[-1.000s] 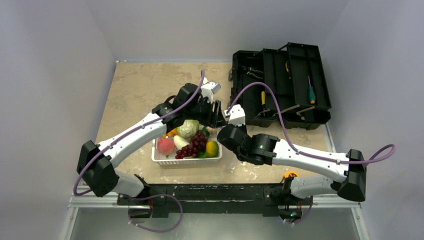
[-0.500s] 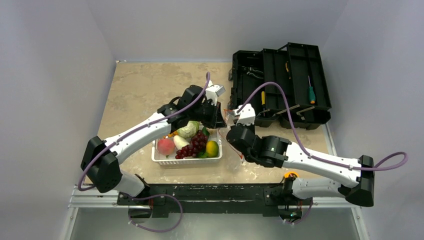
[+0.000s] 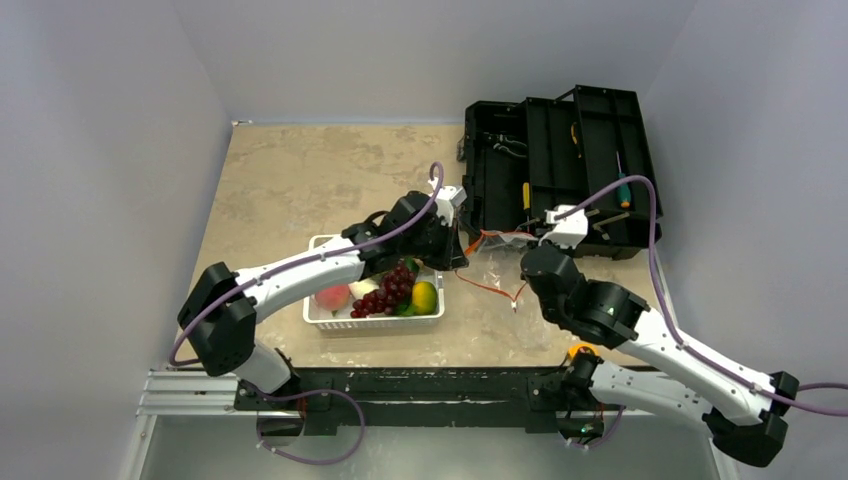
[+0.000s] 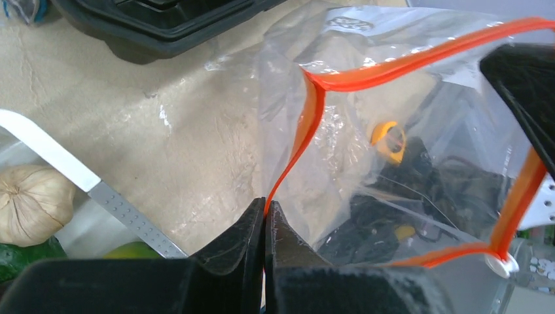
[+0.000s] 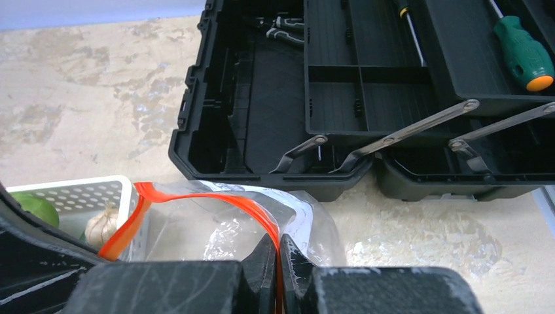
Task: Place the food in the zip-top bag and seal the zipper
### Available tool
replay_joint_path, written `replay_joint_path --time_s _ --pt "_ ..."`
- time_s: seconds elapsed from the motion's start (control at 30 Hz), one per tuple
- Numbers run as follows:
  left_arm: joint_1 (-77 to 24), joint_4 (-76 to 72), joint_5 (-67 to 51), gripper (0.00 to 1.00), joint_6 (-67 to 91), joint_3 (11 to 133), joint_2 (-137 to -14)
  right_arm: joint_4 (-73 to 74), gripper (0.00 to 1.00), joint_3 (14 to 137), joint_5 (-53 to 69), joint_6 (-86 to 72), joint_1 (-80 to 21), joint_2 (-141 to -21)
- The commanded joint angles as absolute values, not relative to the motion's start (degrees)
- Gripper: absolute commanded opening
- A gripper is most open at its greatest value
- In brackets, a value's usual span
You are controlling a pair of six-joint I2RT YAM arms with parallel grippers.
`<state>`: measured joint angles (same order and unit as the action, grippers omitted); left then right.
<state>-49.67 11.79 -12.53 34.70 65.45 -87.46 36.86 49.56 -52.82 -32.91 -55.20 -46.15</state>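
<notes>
The clear zip-top bag (image 3: 495,265) hangs stretched between my two grippers, right of the white basket (image 3: 375,320). My left gripper (image 3: 460,260) is shut on the orange zipper strip (image 4: 393,65) at the mouth's left side, with its jaws pinched on it (image 4: 267,208). My right gripper (image 5: 278,247) is shut on the same strip (image 5: 216,196) at the other side. A small white slider (image 4: 502,263) sits at the strip's end. The food stays in the basket: purple grapes (image 3: 385,290), a peach (image 3: 332,297) and a mango (image 3: 424,297). My left arm hides part of it.
An open black toolbox (image 3: 560,170) with a green-handled screwdriver (image 5: 523,55) stands at the back right, just beyond the bag. The basket's rim (image 5: 78,193) lies close to the bag's left side. Beige tabletop (image 3: 290,180) stretches to the back left.
The left gripper has closed on the zipper strip. Both arms have shifted right, the right one further, and the bag's mouth is now spread between them.
</notes>
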Motion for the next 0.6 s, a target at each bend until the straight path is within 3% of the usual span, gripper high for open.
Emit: replay_joint_path --time_s 0.0,0.13,0.2,0.4,0.57 --pt "-50.30 8.58 -7.77 0.00 38.60 64.51 -89.56 33.31 0.00 48.41 -51.22 -28.83 -55.11 -47.81" --pt "-50.58 8.34 -6.85 0.00 40.15 65.91 -92.37 32.18 0.00 48.72 -47.19 -26.51 -55.11 -50.70" --pt "-50.86 10.26 -5.01 0.06 39.69 67.45 -93.12 32.04 0.00 48.86 -44.96 -25.52 -55.08 -51.37" --pt "-51.74 13.28 -2.20 0.44 39.07 65.70 -88.17 28.78 0.00 47.29 -38.14 -23.32 -55.11 -50.16" --pt "-51.85 17.57 -1.58 0.63 38.97 61.23 -77.30 24.27 0.00 45.16 -33.04 -20.55 -55.13 -50.85"
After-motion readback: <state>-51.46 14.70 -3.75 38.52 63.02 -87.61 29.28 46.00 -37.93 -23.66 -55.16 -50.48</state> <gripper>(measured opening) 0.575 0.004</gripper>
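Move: Both hands still pinch the zip-top bag's orange rim, and the mouth hangs open between them. Its middle lies about 7 cm right of the left hand, and some 6 cm left of the right hand, 5 cm back and a little lower. From the left hand, the garlic in the basket is some 7 cm left, level, and the mango 7 cm left and 8 cm back, both about 12 cm below. Left hand dips about 5 cm, frees the rim, rises; right carries its side 5 cm left and down. ##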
